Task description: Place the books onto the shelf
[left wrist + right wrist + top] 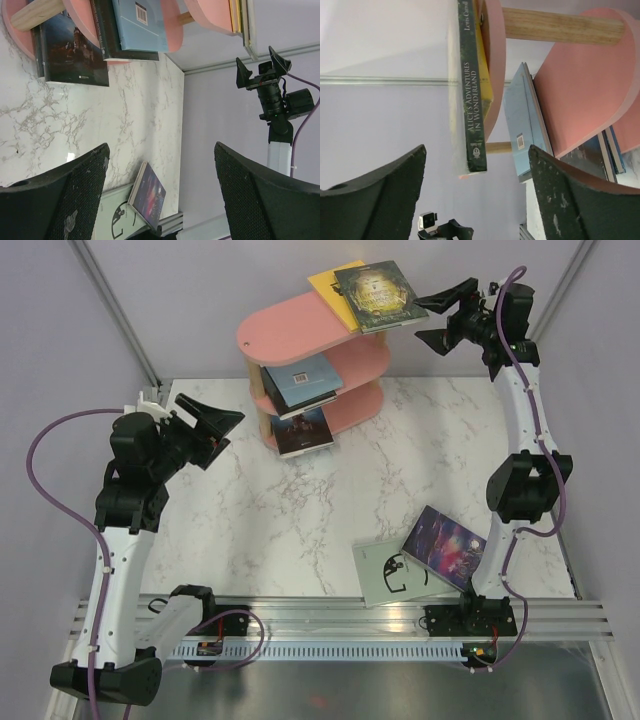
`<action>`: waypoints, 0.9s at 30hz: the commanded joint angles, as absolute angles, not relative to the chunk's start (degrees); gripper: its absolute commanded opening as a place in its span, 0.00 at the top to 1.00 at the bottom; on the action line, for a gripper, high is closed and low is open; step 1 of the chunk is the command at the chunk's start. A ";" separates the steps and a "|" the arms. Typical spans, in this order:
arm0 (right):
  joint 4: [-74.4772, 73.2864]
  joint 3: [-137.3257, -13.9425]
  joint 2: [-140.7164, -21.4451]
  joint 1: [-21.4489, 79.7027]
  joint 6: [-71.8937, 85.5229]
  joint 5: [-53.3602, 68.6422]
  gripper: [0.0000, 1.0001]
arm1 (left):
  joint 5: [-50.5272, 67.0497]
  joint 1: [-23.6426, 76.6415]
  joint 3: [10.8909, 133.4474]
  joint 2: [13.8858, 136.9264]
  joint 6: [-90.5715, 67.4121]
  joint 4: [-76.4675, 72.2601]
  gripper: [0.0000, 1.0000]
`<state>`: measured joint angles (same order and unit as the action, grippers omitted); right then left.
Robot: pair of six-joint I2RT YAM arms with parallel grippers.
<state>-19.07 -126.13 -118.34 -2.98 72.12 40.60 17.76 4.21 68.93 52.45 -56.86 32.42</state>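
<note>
The pink three-tier shelf (pixel 290 335) stands at the back of the table. On its top board lie a yellow book (pixel 333 285) and, over it, a dark green-gold book (pixel 375 295) that juts past the right end. A blue book (pixel 302 380) sits on the middle board and a dark fantasy book (pixel 303 432) on the lowest. My right gripper (pixel 417 320) hangs open just right of the green-gold book (pixel 474 90), not touching it. My left gripper (pixel 232 432) is open and empty, left of the shelf. A purple galaxy book (pixel 447 545) leans on a pale grey-green book (pixel 385 575) at the near right.
The marble table (pixel 280 510) is walled by lilac panels, and a metal rail (pixel 350 610) runs along its near edge. The right arm's base (pixel 480 615) stands right beside the two loose books. In the left wrist view the right gripper (pixel 262 67) shows beyond the shelf (pixel 172 25).
</note>
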 commanded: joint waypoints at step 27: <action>-13.54 -134.74 -122.78 1.30 77.69 40.43 1.00 | 20.04 3.87 68.29 52.21 -57.92 29.88 0.14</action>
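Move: The dark green Alice book lies askew on top of the shelf. Its middle is about 8 cm ahead of the right hand and 11 cm to its left, roughly level, with its front right corner just beyond the open fingers. The yellow book under it reaches out some 4 cm farther left, and the pink top board's middle is about 2 cm ahead, 22 cm left and 3 cm below. From the left hand the Alice book lies roughly 35 cm ahead and 28 cm right. The Alice book's front right corner is pinched at the end of its spine: the right hand's wide-open fingers close almost fully from above and below while the hand rises about 1 cm. Keeping that grip, the hand then pushes the book to the left and somewhat forward, about 2 cm, farther onto the yellow book, with the wrist hardly turning. ##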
